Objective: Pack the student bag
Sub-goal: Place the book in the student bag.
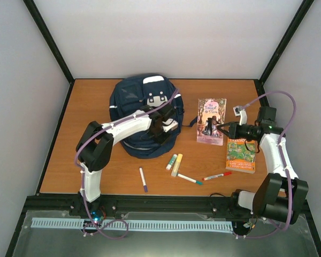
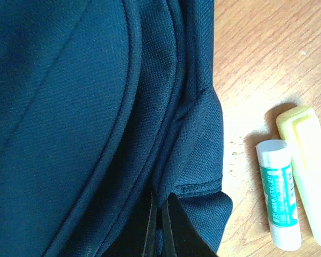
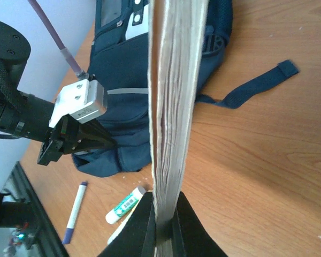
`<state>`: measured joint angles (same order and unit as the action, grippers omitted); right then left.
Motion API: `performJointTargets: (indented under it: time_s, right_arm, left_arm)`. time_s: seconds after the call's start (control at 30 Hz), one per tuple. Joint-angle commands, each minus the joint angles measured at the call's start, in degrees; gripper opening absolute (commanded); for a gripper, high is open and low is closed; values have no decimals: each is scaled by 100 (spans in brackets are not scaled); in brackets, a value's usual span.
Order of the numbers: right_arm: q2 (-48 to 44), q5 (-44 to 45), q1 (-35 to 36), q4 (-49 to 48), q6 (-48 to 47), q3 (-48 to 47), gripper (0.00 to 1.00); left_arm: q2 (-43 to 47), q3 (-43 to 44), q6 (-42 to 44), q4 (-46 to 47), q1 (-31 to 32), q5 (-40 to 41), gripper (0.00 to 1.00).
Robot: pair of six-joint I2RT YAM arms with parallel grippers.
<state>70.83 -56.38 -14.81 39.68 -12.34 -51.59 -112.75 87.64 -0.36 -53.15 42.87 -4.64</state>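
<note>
The student bag (image 1: 142,112), navy with white patches, lies at the back middle of the table. My left gripper (image 1: 171,126) is at its right edge. In the left wrist view its fingers (image 2: 161,214) are pinched together on the bag's (image 2: 69,107) fabric beside the zipper seam. My right gripper (image 1: 224,128) is shut on the edge of a pink-covered book (image 1: 210,119), to the right of the bag. In the right wrist view the book's page block (image 3: 174,96) stands edge-on between the fingers (image 3: 163,219), with the bag (image 3: 123,107) and the left gripper (image 3: 69,142) behind it.
A green book (image 1: 241,155) lies flat at the right. A glue stick (image 1: 172,161) and a yellow highlighter (image 1: 177,165) lie just in front of the bag. A purple pen (image 1: 143,179), a teal pen (image 1: 190,179) and a red pen (image 1: 217,175) lie near the front edge.
</note>
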Motion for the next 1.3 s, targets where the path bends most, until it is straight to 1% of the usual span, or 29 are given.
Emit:
performJointTargets:
  time_s: [0.0,0.07,0.17,0.27,0.4,0.57,0.73,0.8,0.87,1.03,1.17,1.27]
  right_arm:
    - [272,-714,9,338,283,-292,3]
    - [536,-1109,94,888,285,-592,3]
    - [859,-1447,222,1518,365,-965,3]
    - [984,-1479,393,1875,546,-1136,3]
    - [958,-1223,637,2027,784,-954,3]
    - [797,-1173,927,2006,1102,-543,3]
    - [544,-943,1749,1657,1420,-185,3]
    - [456,-985,2150,1429,1590,-77,3]
    - [463,-1061,2371,1221,1737,-43,3]
    - [671,-962,2551,933,2085,-383,3]
    - [1070,-940,2906,664,2318,-576,3]
    - [1561,-1051,3284,661,2282,-961,3]
  left_arm:
    - [412,491,-67,135,19,293,1]
    - [583,612,-78,131,19,433,1]
    - [774,833,-53,86,19,615,1]
    - [853,1150,-39,-38,19,796,1]
    - [952,1423,-96,-82,19,948,1]
    - [1199,1468,-157,121,15,1173,1]
    - [1282,1730,-68,82,19,1359,1]
    - [1294,1849,-28,59,19,1448,1]
    - [1295,1919,8,47,19,1513,1]
    - [1330,2099,45,0,19,1778,1]
    - [1382,2334,126,-52,19,1909,1]
    - [1432,2408,157,-42,19,1960,1]
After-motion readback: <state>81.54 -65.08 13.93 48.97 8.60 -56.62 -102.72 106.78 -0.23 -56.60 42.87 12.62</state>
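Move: The left hand pinches the edge of the student bag's top layer; the bag's middle lies about 11 cm ahead of it, 6 cm to its left and roughly 1 cm lower. From the right hand, holding the pink book, the bag's middle is some 30 cm left, 10 cm ahead and 14 cm below; the glue stick is 20 cm left, 9 cm back, and the orange book 9 cm right, 6 cm back, both about 18 cm below. Upward and somewhat forward goes the left hand, nearly 20 cm, quick at first, fingers tipping forward as they keep their pinch on the bag's edge. The right hand carries the pink book about 15 cm left towards the bag, drawing back as well before easing slightly forward again; its wrist swings counter-clockwise and tips until the fingers point left, grip unchanged. ##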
